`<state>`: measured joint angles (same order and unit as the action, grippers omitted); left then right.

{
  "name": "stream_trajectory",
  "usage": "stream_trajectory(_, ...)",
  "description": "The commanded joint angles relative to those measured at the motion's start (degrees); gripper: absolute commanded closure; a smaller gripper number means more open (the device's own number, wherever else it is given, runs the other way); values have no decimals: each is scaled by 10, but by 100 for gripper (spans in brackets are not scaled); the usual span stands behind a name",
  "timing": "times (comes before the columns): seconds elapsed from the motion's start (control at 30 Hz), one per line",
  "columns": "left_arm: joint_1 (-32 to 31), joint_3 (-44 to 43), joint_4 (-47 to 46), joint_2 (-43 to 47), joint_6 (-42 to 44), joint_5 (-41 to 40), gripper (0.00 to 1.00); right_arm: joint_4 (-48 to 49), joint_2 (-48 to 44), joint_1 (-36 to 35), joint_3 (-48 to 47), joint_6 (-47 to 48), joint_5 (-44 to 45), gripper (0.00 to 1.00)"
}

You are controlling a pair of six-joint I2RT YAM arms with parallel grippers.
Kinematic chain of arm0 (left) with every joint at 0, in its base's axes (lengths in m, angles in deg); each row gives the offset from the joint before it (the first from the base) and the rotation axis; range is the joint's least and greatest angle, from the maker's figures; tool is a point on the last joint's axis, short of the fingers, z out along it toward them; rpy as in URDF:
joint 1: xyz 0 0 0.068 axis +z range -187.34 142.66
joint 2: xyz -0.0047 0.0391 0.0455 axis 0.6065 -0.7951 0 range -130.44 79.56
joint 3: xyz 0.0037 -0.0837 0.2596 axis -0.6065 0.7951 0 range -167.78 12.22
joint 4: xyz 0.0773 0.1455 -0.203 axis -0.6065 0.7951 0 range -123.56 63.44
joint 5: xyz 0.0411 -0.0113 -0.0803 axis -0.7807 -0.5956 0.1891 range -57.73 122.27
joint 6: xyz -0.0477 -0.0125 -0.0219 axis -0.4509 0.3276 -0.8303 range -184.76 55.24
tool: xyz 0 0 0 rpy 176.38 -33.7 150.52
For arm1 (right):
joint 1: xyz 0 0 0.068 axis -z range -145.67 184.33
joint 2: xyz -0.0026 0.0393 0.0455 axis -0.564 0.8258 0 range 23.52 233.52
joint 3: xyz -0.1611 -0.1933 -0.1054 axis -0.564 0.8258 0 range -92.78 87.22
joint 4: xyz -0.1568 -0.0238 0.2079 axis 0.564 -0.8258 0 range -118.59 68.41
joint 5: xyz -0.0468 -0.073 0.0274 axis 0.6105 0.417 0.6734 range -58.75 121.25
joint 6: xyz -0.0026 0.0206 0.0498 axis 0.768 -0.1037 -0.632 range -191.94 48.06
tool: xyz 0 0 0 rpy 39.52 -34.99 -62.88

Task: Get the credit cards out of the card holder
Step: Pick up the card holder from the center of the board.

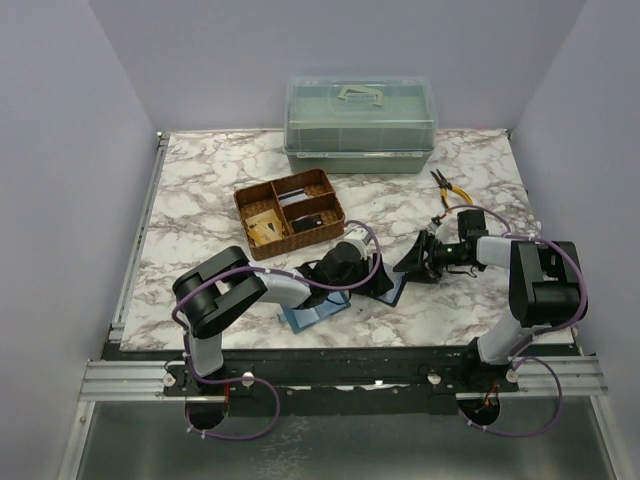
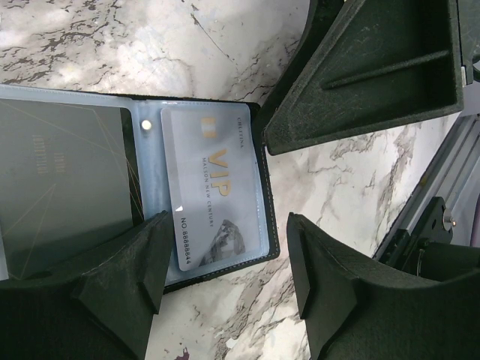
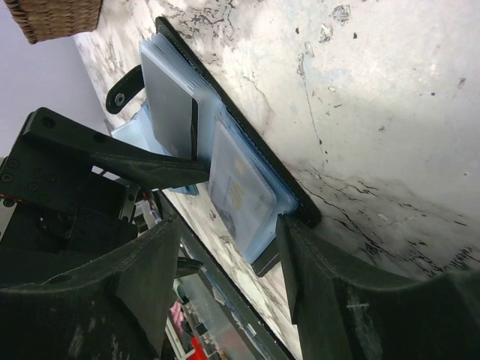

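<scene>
The black card holder (image 2: 268,196) lies open on the marble table, blue-grey sleeves up. A silver VIP card (image 2: 214,184) sits in its right sleeve and a dark card (image 2: 67,180) in the left one. My left gripper (image 2: 229,266) is open just above the holder's near edge, one finger (image 2: 112,292) over the left sleeve. In the right wrist view the holder (image 3: 300,201) is seen edge-on, snap tab (image 3: 124,90) sticking out. My right gripper (image 3: 229,262) is open at the holder's end, one finger (image 3: 322,277) against its corner. From above, both grippers meet at the holder (image 1: 385,285).
A light-blue flat folder (image 1: 315,312) lies under the left arm near the front edge. A wicker basket (image 1: 290,212) with small items stands behind the grippers. A clear green lidded box (image 1: 360,122) is at the back, and pliers (image 1: 448,190) lie to the right.
</scene>
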<state>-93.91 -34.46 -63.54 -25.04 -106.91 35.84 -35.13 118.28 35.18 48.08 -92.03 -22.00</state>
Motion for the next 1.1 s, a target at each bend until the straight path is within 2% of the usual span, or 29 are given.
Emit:
stream_trajectory(0.0,3,14,-1,-15,-2,13,32,-8,18,-3,0,4,-12,39)
stream_trajectory(0.23,3,7,-7,-27,-3,31,32,1,20,-8,-6,-4,-41,40)
stream_trajectory(0.8,2,5,-15,-36,-8,49,35,8,17,-22,-13,2,-36,55)
stream_trajectory(0.93,2,14,-42,-32,-10,66,35,18,23,-22,-18,3,-44,66)
stream_trajectory(1.07,3,26,-72,-32,-21,77,34,16,31,-22,-26,9,-35,73)
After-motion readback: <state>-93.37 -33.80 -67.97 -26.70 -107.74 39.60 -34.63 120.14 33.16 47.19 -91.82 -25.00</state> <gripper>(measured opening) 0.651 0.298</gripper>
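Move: The card holder lies open between the hands, and the middle of its VIP-card page is about 4 cm left, 3 cm back and 1 cm below the right hand, its outer right corner at that hand's fingertips. The dark-card page lies level with the right hand, some 10 cm to its left; the blue holder is roughly 20 cm left and 10 cm back. From the left hand, the VIP-card page is about 1 cm ahead, 1 cm right and 1 cm down. Leftward and slightly back, only about 1.5 cm in all, the right hand eases its open fingers over the outer right corner of the VIP-card page, then stops there and closes to about half its earlier gap, one finger above and one under the page, pinching it. The left hand stays almost in place, one fingertip still on the holder where the two pages meet. ##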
